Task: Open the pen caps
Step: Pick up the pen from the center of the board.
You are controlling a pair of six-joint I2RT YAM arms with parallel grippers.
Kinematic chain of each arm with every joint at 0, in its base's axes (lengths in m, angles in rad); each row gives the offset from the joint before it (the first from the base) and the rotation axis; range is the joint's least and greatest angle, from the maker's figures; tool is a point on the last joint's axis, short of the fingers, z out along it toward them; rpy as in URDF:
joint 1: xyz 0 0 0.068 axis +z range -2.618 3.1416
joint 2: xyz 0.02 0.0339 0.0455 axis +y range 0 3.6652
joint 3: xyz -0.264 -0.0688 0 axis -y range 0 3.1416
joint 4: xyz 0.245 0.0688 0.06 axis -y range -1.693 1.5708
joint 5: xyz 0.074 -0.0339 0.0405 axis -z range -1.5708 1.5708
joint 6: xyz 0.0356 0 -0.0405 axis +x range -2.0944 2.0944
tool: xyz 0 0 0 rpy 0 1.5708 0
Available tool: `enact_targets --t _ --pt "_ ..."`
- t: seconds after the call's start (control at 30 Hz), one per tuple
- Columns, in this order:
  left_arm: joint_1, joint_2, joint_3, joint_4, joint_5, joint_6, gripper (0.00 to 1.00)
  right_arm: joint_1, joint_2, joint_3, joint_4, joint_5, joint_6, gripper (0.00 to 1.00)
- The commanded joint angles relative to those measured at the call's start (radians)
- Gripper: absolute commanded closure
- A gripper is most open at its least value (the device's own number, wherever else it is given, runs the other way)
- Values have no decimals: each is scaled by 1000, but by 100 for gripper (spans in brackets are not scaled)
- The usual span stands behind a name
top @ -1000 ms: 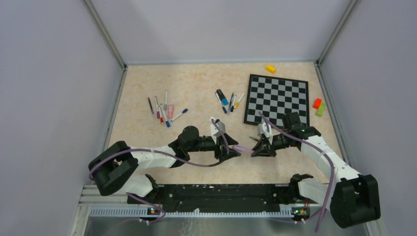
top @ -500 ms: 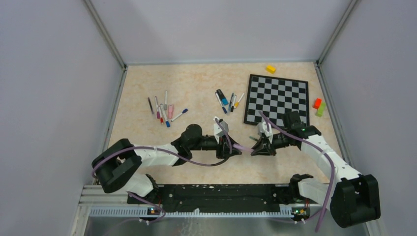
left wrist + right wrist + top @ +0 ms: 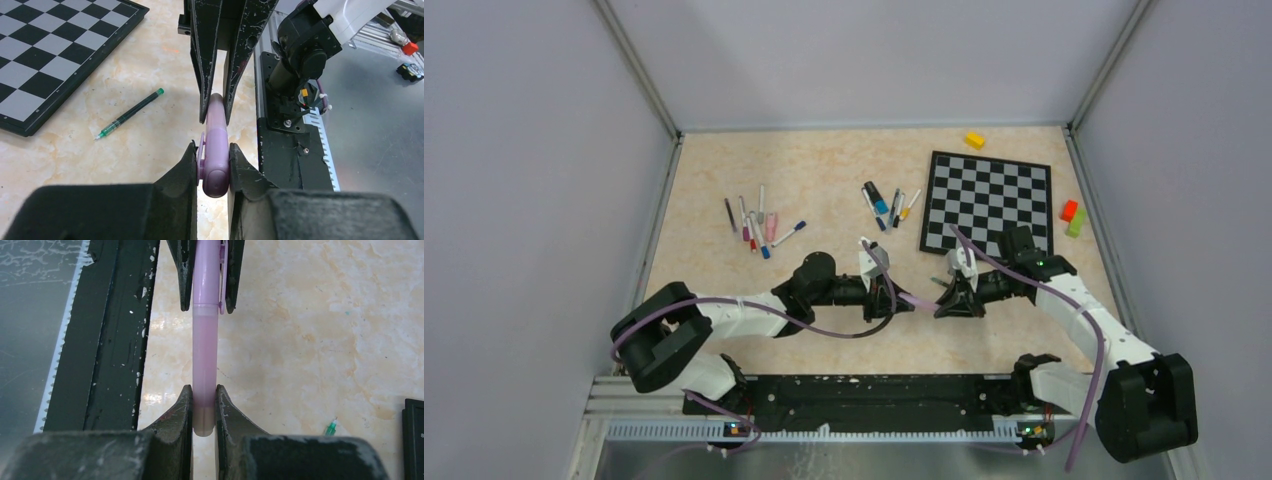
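A lilac pen [image 3: 918, 299] hangs level above the table between my two grippers. My left gripper [image 3: 213, 149] is shut on its lilac pen cap [image 3: 215, 167], clip side against the left finger. The right gripper [image 3: 203, 389] is shut on the paler barrel [image 3: 205, 350] at its butt end. From the right wrist, the cap [image 3: 206, 270] shows at the top between the left fingers. Two clusters of other capped pens lie on the table: one at the left [image 3: 756, 225], one in the middle [image 3: 886, 205].
A chessboard [image 3: 989, 200] lies at the right, just behind the right gripper. A thin green pen [image 3: 130, 114] rests on the table beside it. A yellow block [image 3: 974, 140] sits at the back, and red [image 3: 1069, 210] and green [image 3: 1078, 222] blocks by the right wall.
My left gripper has closed onto the lilac cap. The right gripper has kept its hold on the barrel.
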Motion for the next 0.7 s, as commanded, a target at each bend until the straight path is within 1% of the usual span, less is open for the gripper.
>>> enact_targets --t 0.0,0.03,0.07,0.13,0.17,0.2,0.23,0.3,0.4,0.53,0.67 --pt "0 -21 36 7 16 6 95 10 4 39 19 -27 -11 100" --pt "0 -23 38 0 13 9 98 9 4 39 24 -27 -2 95" --pt "0 -22 40 -11 10 11 100 10 4 39 29 -28 9 87" --pt "0 -18 48 -29 15 13 100 9 3 37 41 -34 34 63" --pt "0 -14 53 -37 16 9 100 9 4 37 47 -40 47 55" --pt "0 -9 57 -47 17 4 100 9 4 38 55 -46 59 48" --pt "0 -3 62 -54 20 -8 100 9 4 39 60 -52 72 44" --pt "-2 7 65 -51 22 -21 100 10 3 40 69 -62 90 40" --pt "-4 20 64 -32 13 -40 100 11 6 32 99 -72 132 39" --pt "-12 35 68 -6 4 -52 100 35 21 29 144 -76 197 40" --pt "-15 56 90 -5 3 -55 100 62 55 43 142 -69 212 45"
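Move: The capless-looking end of the purple pen is still pinched by the right hand, while the left hand holds the cap. The pen's middle is about 4 cm to the right hand's left, 1 cm ahead and level with it, and about 4 cm to the left hand's right, 1 cm back. A green-and-black pen lies on the table roughly 7 cm ahead, 4 cm right and 11 cm below the right hand, with the chessboard's middle some 28 cm ahead and 13 cm right. Opening wide while almost in place, the right hand lets go of the purple pen's body end, then eases left along the pen towards the left hand and slightly up, about 1.5 cm in all, tilting a few degrees. The left hand keeps its pinch on the cap and sinks about 1 cm near the end. ##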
